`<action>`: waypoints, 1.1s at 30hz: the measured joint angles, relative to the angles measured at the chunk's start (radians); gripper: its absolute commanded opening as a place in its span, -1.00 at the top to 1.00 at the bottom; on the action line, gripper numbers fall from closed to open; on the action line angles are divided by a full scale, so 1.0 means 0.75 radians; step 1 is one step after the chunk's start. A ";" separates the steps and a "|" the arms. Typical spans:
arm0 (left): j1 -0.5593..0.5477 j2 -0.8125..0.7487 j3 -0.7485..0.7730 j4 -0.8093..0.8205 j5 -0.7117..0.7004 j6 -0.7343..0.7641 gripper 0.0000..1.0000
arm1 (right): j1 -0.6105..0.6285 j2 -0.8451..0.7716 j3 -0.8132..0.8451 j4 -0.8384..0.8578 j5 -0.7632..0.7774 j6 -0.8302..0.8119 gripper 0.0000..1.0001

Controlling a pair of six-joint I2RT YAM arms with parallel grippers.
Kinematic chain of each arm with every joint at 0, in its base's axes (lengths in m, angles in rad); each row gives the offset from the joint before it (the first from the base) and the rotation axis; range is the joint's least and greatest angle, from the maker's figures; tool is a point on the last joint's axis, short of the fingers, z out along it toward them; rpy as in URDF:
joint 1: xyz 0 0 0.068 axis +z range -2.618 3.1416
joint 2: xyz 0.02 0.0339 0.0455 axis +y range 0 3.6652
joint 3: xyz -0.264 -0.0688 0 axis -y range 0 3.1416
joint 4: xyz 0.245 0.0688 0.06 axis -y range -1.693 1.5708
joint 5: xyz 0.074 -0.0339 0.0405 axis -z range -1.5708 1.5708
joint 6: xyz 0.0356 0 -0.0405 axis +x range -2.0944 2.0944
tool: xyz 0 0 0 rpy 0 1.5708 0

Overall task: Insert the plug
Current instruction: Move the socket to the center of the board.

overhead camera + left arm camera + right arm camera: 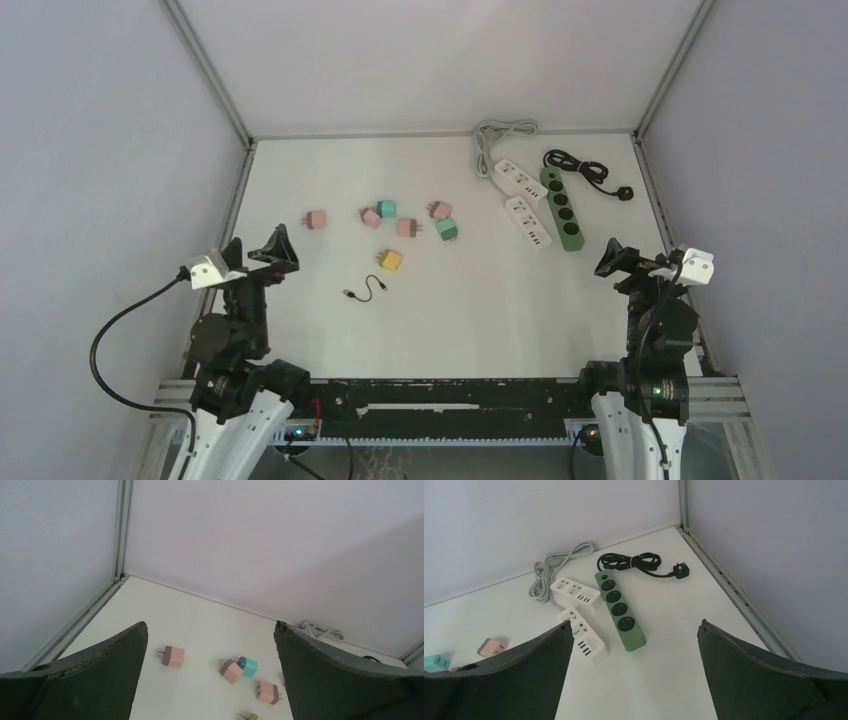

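Note:
Several small cube plugs lie loose mid-table: a pink plug (316, 219) (173, 656) off to the left, a teal plug (386, 208) (248, 666) touching another pink one (371, 216), a green plug (447, 230), and a yellow plug (391, 260) nearest me. Two white power strips (519, 178) (529, 222) and a green power strip (562, 208) (620, 608) lie at the back right. My left gripper (257, 250) (211, 625) hovers open and empty near the left edge. My right gripper (628, 262) (634, 622) hovers open and empty near the right edge.
A short black cable (365, 291) lies in front of the plugs. A coiled black cord with a plug (590, 172) (634, 561) and a grey cord (500, 135) (549, 567) lie behind the strips. Grey walls with metal rails enclose the table on three sides.

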 measured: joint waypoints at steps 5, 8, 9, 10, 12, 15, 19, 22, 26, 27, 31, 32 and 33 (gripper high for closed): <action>0.000 -0.001 0.000 0.000 -0.004 0.000 -1.00 | 0.000 0.001 0.000 -0.001 -0.001 0.000 -1.00; 0.000 -0.002 0.000 -0.002 -0.016 -0.007 -1.00 | 0.000 0.021 0.009 -0.005 -0.001 0.000 -1.00; 0.000 -0.002 0.000 -0.005 -0.021 -0.011 -1.00 | 0.000 0.037 0.016 -0.008 -0.002 0.001 -1.00; 0.000 -0.002 0.000 -0.008 -0.025 -0.012 -1.00 | 0.000 0.049 0.021 -0.008 -0.003 0.001 -1.00; 0.000 -0.003 0.001 -0.018 -0.035 -0.017 -1.00 | 0.000 0.073 0.031 -0.014 -0.012 0.005 -1.00; 0.000 -0.002 0.005 -0.049 -0.044 -0.025 -1.00 | 0.000 0.106 0.048 -0.021 -0.036 0.008 -1.00; 0.000 0.016 0.042 -0.129 -0.047 -0.042 -1.00 | 0.000 0.185 0.101 -0.036 -0.093 0.007 -1.00; 0.000 0.021 0.071 -0.165 -0.051 -0.060 -1.00 | 0.000 0.316 0.174 -0.034 -0.142 -0.002 -1.00; -0.003 0.017 0.077 -0.174 -0.050 -0.060 -1.00 | 0.001 0.522 0.247 -0.010 -0.207 -0.006 -1.00; -0.004 0.015 0.077 -0.175 -0.050 -0.060 -1.00 | 0.003 0.573 0.262 -0.010 -0.220 -0.006 -1.00; -0.009 -0.002 0.074 -0.175 -0.046 -0.058 -1.00 | 0.024 0.755 0.312 0.008 -0.254 -0.013 -1.00; -0.010 -0.005 0.073 -0.176 -0.045 -0.058 -1.00 | 0.032 0.801 0.326 0.011 -0.261 -0.017 -1.00; -0.011 -0.005 0.072 -0.176 -0.044 -0.058 -1.00 | 0.041 0.849 0.339 0.015 -0.267 -0.020 -1.00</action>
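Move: The near white socket strip, the likeliest aim, lies some 20 cm ahead of the right hand, 8 cm to its left and about 24 cm below. The green strip's middle is about 24 cm straight ahead, at much the same depth below; the far white strip is roughly 32 cm ahead and 10 cm left. From the left hand, the near white strip lies some 19 cm forward, 55 cm right and 31 cm below. Forward, slowly at first and then quickening, the right hand reaches about 9 cm out, drifting some 4 cm left towards the near white strip and sinking roughly 3 cm late on. Its wrist tips down about 20 degrees and swings counter-clockwise a little over 10; the fingers stay wide open, still well above the strips and touching nothing. ##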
